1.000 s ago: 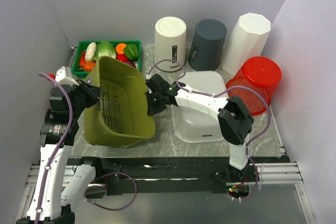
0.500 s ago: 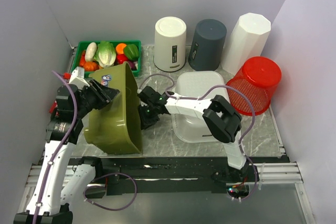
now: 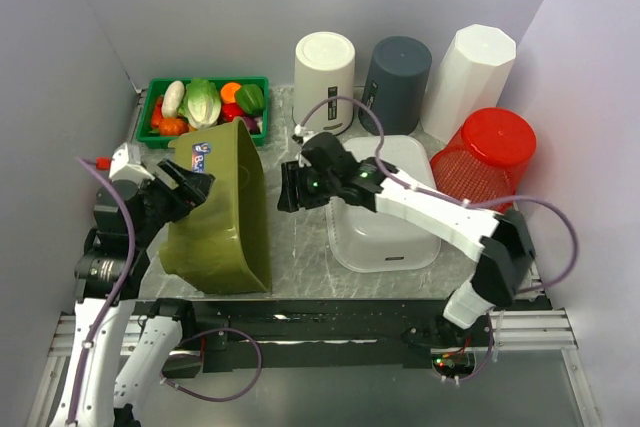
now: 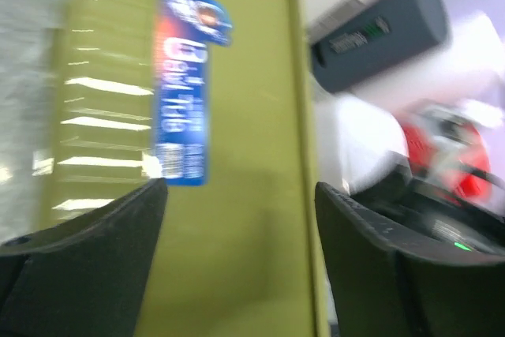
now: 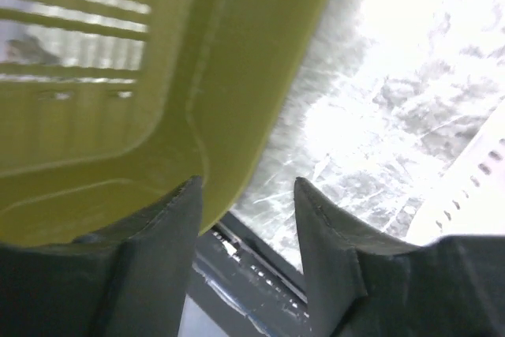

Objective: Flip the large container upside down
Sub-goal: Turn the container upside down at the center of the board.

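The large container (image 3: pixel 225 217) is an olive-green bin tipped over on the marble table, its labelled side turned up. My left gripper (image 3: pixel 190 187) is open at that side. In the left wrist view its fingers stand wide in front of the green side (image 4: pixel 237 155), beside the blue label (image 4: pixel 183 84). My right gripper (image 3: pixel 285 190) is open just right of the bin. In the right wrist view the bin's rim (image 5: pixel 237 76) ends by the left finger (image 5: pixel 158 250), and only bare table shows between the fingers.
An upturned white tub (image 3: pixel 385 237) lies right of the bin, under my right arm. Behind stand a white bin (image 3: pixel 325 69), a grey bin (image 3: pixel 395 72), a white faceted bin (image 3: pixel 468 67) and a red basket (image 3: pixel 490 157). A green crate (image 3: pixel 208 80) of vegetables sits back left.
The green bin has tipped from open side up onto its side, opening toward the right. Both grippers have opened and let go of it. The right gripper has risen.
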Tool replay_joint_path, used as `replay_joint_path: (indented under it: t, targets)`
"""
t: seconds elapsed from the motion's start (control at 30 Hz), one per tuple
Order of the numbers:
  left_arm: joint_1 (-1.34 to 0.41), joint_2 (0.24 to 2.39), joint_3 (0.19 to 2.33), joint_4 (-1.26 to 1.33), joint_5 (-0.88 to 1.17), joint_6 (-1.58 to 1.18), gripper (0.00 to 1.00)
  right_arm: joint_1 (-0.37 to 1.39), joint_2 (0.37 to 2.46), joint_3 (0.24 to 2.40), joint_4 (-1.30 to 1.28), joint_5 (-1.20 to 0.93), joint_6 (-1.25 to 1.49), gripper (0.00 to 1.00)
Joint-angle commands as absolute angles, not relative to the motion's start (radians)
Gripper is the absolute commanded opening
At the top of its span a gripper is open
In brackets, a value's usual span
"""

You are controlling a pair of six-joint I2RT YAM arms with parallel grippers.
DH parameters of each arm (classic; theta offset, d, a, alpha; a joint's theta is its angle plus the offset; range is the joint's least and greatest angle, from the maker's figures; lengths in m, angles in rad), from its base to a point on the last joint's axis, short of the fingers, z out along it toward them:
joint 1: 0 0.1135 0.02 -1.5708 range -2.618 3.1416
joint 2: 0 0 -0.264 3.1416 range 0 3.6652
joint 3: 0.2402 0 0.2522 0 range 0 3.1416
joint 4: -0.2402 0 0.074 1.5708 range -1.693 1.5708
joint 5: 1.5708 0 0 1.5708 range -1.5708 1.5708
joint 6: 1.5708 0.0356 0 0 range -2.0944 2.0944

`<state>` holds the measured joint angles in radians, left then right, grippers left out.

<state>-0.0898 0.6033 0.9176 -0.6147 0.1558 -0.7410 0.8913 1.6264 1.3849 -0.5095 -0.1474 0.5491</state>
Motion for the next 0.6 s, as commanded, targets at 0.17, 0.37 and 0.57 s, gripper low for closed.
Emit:
replay_joint_path:
  t: [0.17, 0.37, 0.57]
  targets:
    - [-0.092, 0.471, 0.986, -0.816, -0.233, -0.775, 0.94, 0.908, 1.382, 1.403, -0.454, -0.232, 0.551, 0.73]
    - [-0.092, 0.455, 1.012, -0.877, -0.325, -0.727, 0.99, 0.977, 1.387, 1.427, -0.388, -0.278, 0.589, 0.79]
    - [-0.092, 0.506, 1.060, -0.959, -0.367, -0.680, 0.99, 1.017, 1.472, 1.479, -0.333, -0.346, 0.615, 0.80]
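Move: Beside the upper rim of the olive container, which stands on its long side with its mouth to the right, the left hand hovers: the container's middle is some 5 cm back, 2 cm right and 14 cm below. From the right hand this middle lies about 17 cm left, 4 cm back and 3 cm lower. The white basin sits some 26 cm right of the right hand, 3 cm back and 10 cm lower, and the white bin 30 cm ahead, 8 cm right, 5 cm lower. Rising about 12 cm in front of the container's open side, the right hand opens wider and then swings back some 7 cm and slightly left towards the near part of the upper rim, its fingers tipping up. Meanwhile the left hand withdraws level from over the label face, roughly 9 cm left and 4–5 cm back, turning counter-clockwise some 25 degrees as its fingers spread fully. ##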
